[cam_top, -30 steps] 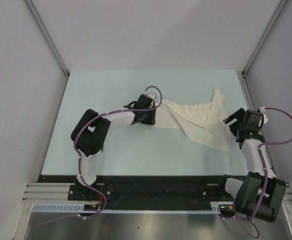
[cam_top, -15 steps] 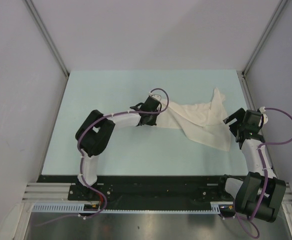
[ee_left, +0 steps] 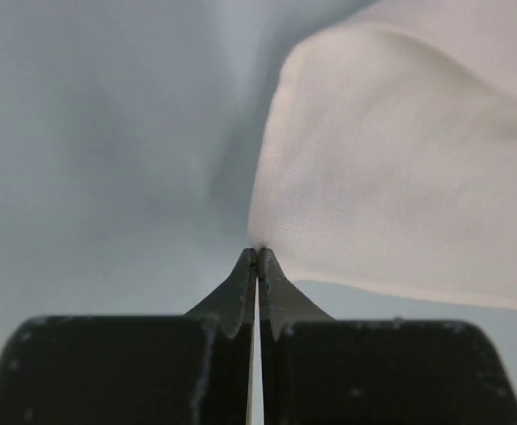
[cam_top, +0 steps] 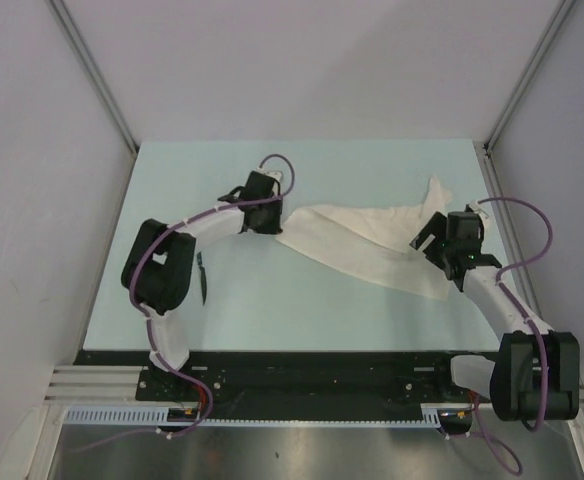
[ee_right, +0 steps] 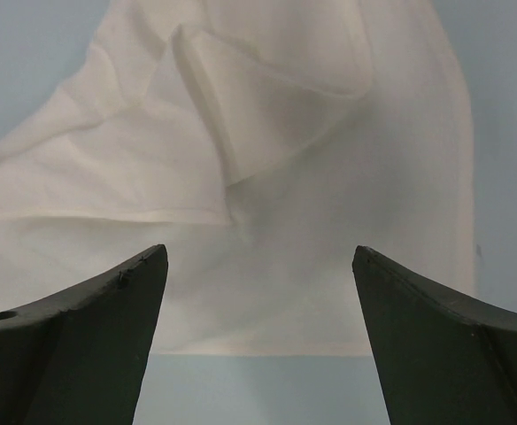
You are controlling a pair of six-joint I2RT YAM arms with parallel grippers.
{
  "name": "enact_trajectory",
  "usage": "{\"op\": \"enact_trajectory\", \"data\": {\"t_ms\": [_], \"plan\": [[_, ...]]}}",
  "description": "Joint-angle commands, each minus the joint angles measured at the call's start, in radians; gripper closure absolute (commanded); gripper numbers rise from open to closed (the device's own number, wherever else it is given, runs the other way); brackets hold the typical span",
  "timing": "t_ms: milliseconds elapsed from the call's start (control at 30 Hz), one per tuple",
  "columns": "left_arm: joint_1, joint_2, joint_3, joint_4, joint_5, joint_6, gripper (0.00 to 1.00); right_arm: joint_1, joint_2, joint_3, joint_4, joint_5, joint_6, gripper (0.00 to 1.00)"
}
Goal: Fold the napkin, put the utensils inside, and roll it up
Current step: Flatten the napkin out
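The white napkin lies crumpled and stretched into a long band across the table's right half. My left gripper is at the band's left end. In the left wrist view the left gripper is shut on a corner of the napkin. My right gripper hangs open over the band's right part. In the right wrist view the right gripper has folded napkin layers and their near edge between its spread fingers. A slim dark utensil lies on the table beside the left arm's elbow.
The pale blue table is walled by grey panels on the left, back and right. A pointed flap of the cloth sticks up toward the back right. The arm bases sit on the black rail at the near edge.
The left gripper closed on the napkin's corner and pulled it left, stretching the cloth into a band. The right arm swung in over the napkin's right part. The utensil has come into view.
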Motion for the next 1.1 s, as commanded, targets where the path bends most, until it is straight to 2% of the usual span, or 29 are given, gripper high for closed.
{"op": "enact_trajectory", "data": {"t_ms": [0, 33, 167, 267, 367, 533, 733, 867, 1067], "plan": [[0.096, -0.097, 0.020, -0.035, 0.150, 0.025, 1.00, 0.090, 0.067, 0.096, -0.020, 0.054, -0.016, 0.11], [0.107, -0.097, 0.046, -0.067, 0.193, 0.046, 1.00, 0.096, 0.088, 0.109, -0.031, 0.045, -0.007, 0.11], [0.138, -0.063, 0.153, -0.207, 0.178, 0.133, 1.00, 0.135, 0.113, 0.117, -0.135, 0.023, -0.011, 0.12], [0.158, -0.066, 0.164, -0.205, 0.184, 0.152, 1.00, 0.136, 0.124, 0.119, -0.248, 0.054, -0.010, 0.12], [0.170, -0.066, 0.111, -0.155, 0.225, 0.138, 1.00, 0.120, 0.121, 0.108, -0.340, 0.089, -0.002, 0.12], [0.170, -0.063, 0.101, -0.156, 0.264, 0.126, 1.00, 0.078, 0.101, 0.071, -0.393, 0.063, 0.026, 0.15], [0.170, -0.091, 0.086, -0.172, 0.178, 0.153, 1.00, 0.061, 0.102, 0.068, -0.471, 0.059, 0.046, 0.23], [0.170, -0.083, 0.100, -0.182, 0.175, 0.158, 1.00, 0.026, 0.110, 0.044, -0.485, 0.030, 0.042, 0.39], [0.170, -0.080, 0.111, -0.193, 0.198, 0.158, 1.00, 0.020, 0.124, 0.014, -0.459, 0.028, 0.056, 0.50]]}}
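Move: The napkin's near right corner lies about 10 cm back of the right hand, some 4 cm to its right and 8 cm below; the tip of the folded-over flap is roughly 1 cm ahead and 2 cm left of that hand, also 8 cm down. The left hand already holds the napkin's left corner, with bare table for it to go to about 5 cm left and 3 cm below; the knife lies 15 cm left and 9 cm back. The napkin's left corner, still pinched in the shut left fingers, is drawn about 5 cm left and lifted, rising and then sinking a little to hold taut. The right hand first swings left, then draws back and down, drifting right again, to the near right corner, tipping its fingers some 30 degrees further down and closing them about halfway around it, with no grip yet. ##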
